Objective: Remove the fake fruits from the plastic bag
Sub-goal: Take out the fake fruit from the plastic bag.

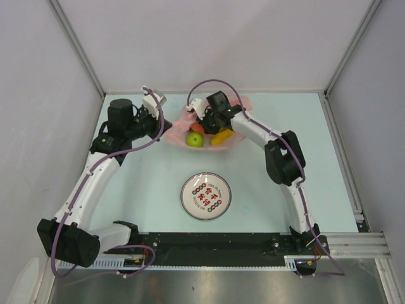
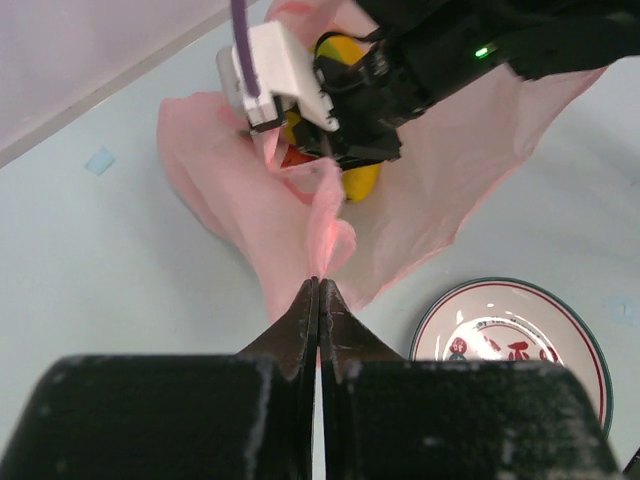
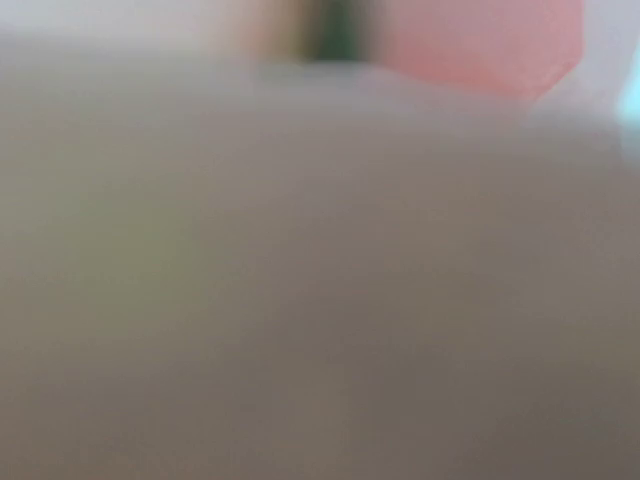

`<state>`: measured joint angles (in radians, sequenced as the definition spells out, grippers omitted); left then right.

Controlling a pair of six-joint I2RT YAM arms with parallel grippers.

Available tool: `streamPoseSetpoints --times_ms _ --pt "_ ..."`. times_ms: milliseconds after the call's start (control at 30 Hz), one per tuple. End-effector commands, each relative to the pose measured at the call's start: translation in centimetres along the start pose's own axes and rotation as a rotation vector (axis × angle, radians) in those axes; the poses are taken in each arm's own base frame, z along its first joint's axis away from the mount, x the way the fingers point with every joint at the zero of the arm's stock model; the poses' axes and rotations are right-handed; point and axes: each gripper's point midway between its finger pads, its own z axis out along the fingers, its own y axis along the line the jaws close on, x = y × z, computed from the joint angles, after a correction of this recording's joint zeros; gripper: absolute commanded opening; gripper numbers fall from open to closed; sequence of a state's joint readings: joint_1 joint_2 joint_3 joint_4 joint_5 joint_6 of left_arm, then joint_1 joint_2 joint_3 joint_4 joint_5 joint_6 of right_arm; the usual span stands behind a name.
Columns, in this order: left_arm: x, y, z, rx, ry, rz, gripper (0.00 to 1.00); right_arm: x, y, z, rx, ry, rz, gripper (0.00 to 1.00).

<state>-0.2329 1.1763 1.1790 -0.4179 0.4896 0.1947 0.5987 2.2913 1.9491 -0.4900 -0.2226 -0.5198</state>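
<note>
The pink plastic bag (image 1: 239, 130) lies at the far middle of the table, its mouth pulled open toward the left. My left gripper (image 2: 318, 283) is shut on a twisted strip of the bag's edge (image 2: 330, 225). Inside show a green fruit (image 1: 195, 140), a yellow banana (image 1: 220, 137) and an orange-red piece (image 1: 197, 128). My right gripper (image 1: 200, 115) reaches down into the bag among the fruits; its fingers are buried between a yellow fruit (image 2: 361, 183) and a red one (image 2: 295, 157), so their state is hidden. The right wrist view is a grey blur with a patch of pink bag (image 3: 480, 40).
A round white plate (image 1: 185, 196) with a red rim and red print sits in the middle of the table, nearer than the bag. Grey walls close in the left, back and right. The arm bases and a black rail run along the near edge.
</note>
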Motion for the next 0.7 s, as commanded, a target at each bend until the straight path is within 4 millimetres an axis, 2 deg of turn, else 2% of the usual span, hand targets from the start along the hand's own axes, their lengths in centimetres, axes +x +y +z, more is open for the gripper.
streamPoseSetpoints --times_ms 0,33,100,133,367,533,667 --pt "-2.1 0.7 0.7 -0.015 -0.107 -0.038 0.0 -6.1 1.4 -8.9 0.007 -0.114 -0.108 0.04" --pt "-2.3 0.8 0.8 -0.016 -0.116 -0.042 0.0 -4.6 2.3 -9.0 -0.017 -0.07 -0.106 0.04" --pt "-2.6 1.1 0.9 -0.027 -0.132 -0.059 0.0 -3.8 3.1 -10.2 -0.019 -0.031 -0.131 0.04" --pt "-3.1 1.2 1.0 -0.029 -0.151 -0.058 0.0 -2.3 3.7 -10.0 -0.026 0.021 -0.133 0.05" --pt "-5.1 0.4 0.5 0.0 -0.224 -0.127 0.0 3.5 3.0 -10.4 0.135 0.286 -0.192 0.03" --pt "-4.9 1.7 0.2 -0.075 -0.237 -0.172 0.0 5.1 1.7 -11.8 0.211 0.357 -0.255 0.02" --pt "-3.4 1.7 0.8 -0.075 -0.225 -0.194 0.0 4.5 1.0 -14.5 0.25 0.355 -0.26 0.02"
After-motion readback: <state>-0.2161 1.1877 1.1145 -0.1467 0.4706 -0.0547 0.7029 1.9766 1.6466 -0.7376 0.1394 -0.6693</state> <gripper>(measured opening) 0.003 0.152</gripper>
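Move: The right hand already has a red fruit between its fingers in the bag's mouth; the plate lies about 26 cm straight back from it and some 7 cm lower. The green fruit is roughly 5 cm back and 4 cm left of this hand, a yellow one about 4 cm back and 6 cm right, both around 4 cm below. From the left hand the plate is about 11 cm back, 11 cm right and 28 cm below. Up and back first, the right hand lifts the red fruit some 9 cm off the other fruits, then sinks about 7 cm while swinging right and on back, nearer the plate; the wrist rolls about 25 degrees so the fingers point almost straight down, their grip kept. The left hand, still pinching the bag, eases 2–3 cm forward and up. ##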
